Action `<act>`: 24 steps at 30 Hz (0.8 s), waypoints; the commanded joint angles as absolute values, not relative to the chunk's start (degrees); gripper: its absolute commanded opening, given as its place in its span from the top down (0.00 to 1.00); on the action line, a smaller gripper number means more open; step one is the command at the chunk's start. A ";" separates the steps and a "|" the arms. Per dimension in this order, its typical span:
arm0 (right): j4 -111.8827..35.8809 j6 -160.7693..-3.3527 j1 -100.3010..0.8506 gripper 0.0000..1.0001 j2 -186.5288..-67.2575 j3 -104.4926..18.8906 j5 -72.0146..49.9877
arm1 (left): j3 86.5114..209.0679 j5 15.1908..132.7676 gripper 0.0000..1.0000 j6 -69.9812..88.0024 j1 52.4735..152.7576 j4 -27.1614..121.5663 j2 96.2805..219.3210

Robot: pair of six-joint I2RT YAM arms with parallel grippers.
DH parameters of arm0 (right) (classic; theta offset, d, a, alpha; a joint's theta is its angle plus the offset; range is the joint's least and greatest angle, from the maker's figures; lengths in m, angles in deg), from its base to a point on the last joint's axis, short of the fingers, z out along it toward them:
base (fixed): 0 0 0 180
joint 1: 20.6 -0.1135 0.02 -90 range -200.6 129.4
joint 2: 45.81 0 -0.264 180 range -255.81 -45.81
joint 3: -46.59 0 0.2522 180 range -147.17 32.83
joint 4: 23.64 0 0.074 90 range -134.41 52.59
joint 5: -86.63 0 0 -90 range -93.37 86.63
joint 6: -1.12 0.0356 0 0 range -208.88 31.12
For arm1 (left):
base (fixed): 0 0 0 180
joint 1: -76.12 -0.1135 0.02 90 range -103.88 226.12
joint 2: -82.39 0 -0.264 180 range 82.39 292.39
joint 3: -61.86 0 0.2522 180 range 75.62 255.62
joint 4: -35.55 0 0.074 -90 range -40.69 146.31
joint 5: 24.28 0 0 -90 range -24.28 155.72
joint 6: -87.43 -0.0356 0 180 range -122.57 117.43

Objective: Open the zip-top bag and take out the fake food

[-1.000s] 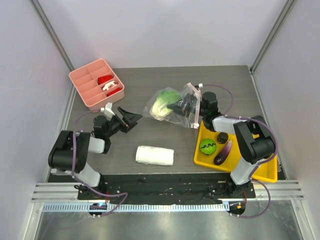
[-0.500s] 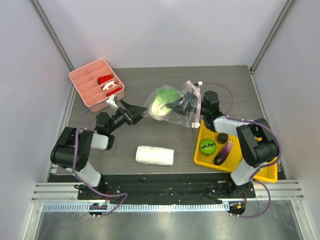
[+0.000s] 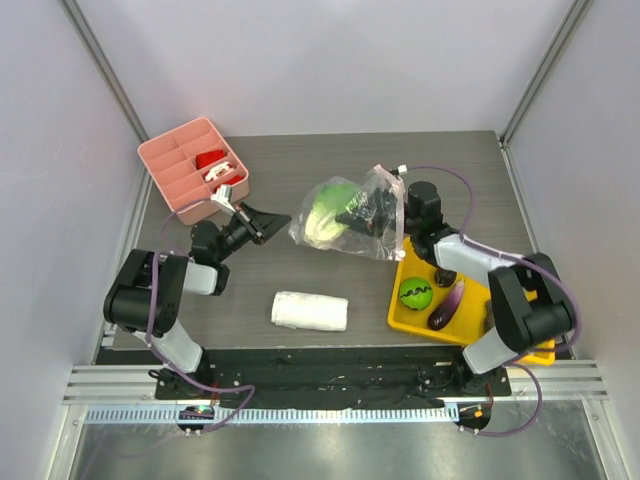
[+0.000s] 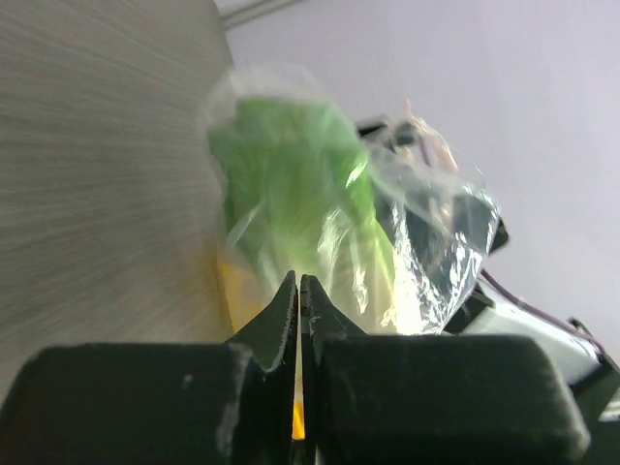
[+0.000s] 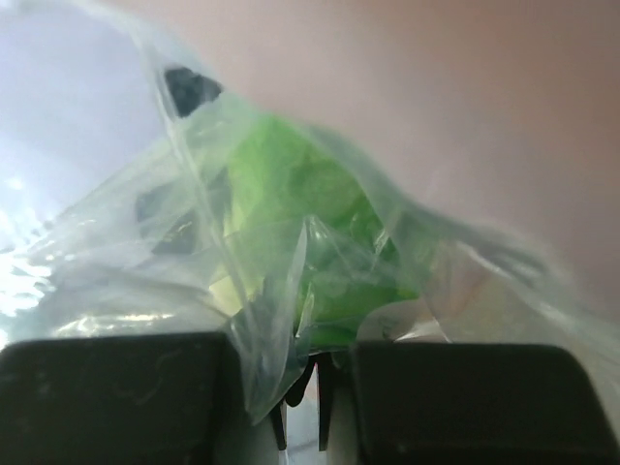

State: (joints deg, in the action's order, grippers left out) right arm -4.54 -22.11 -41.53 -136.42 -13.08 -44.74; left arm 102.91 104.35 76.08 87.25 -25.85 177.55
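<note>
The clear zip-top bag [image 3: 352,222] hangs just above the table's middle, with the pale green cabbage [image 3: 324,211] inside it. My right gripper [image 3: 378,214] is shut on the bag's right side; in the right wrist view its jaws [image 5: 308,376] pinch a fold of plastic [image 5: 262,320] in front of the cabbage [image 5: 291,208]. My left gripper [image 3: 272,216] is shut and empty, a little left of the bag, pointing at it. Its tips [image 4: 298,283] face the bag [image 4: 426,252] and cabbage [image 4: 286,179]. The striped green ball [image 3: 415,293] and purple eggplant [image 3: 446,306] lie in the yellow tray [image 3: 520,345].
A pink divided box [image 3: 165,185] with red-white items stands at the back left, just behind my left arm. A white folded towel [image 3: 310,311] lies near the front middle. A small dark item [image 3: 444,274] also lies in the yellow tray.
My left gripper has shut and swung up and right toward the bag. The right gripper has shifted the bag slightly, still holding it.
</note>
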 commanded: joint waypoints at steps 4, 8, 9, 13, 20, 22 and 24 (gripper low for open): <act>-39.83 -48.00 -41.95 0.99 -121.15 -17.70 -30.64 | 104.62 96.14 1.00 57.39 85.08 -9.53 170.48; -33.75 -44.79 -41.52 0.99 -118.50 -13.42 -33.24 | 106.46 96.38 1.00 55.52 85.17 -4.39 169.93; -31.45 -43.19 -41.43 0.99 -118.15 -13.05 -33.78 | 108.04 102.31 1.00 56.74 85.86 -6.48 170.98; -33.51 -41.67 -40.99 0.99 -118.24 -16.46 -32.12 | 104.73 108.69 0.57 63.78 88.06 -22.12 172.49; -39.61 -40.98 -40.37 0.98 -121.83 -23.76 -30.87 | 106.19 88.28 0.00 23.40 104.52 19.97 150.97; -38.21 -38.01 -40.37 0.99 -121.58 -23.42 -31.59 | 106.56 81.83 0.00 17.23 109.15 24.16 147.10; -38.28 -35.80 -40.11 0.99 -121.14 -23.42 -31.67 | 102.71 80.22 0.00 17.91 109.60 18.83 145.86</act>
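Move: The bagged lettuce is about 8 cm right of the left hand and 1 cm ahead, roughly level with its shut fingers. The towel lies some 17 cm back, 4 cm right and 17 cm below. The right hand already holds the lettuce inside the bag. From that hand the yellow tray is about 27 cm right, 14 cm back and 17 cm down, the watermelon in it 15 cm right, 12 cm back and 16 cm down. The left hand eases forward-left, then swings some 13 cm back-right, opening wide; right draws bagged lettuce about 5 cm rightward. ##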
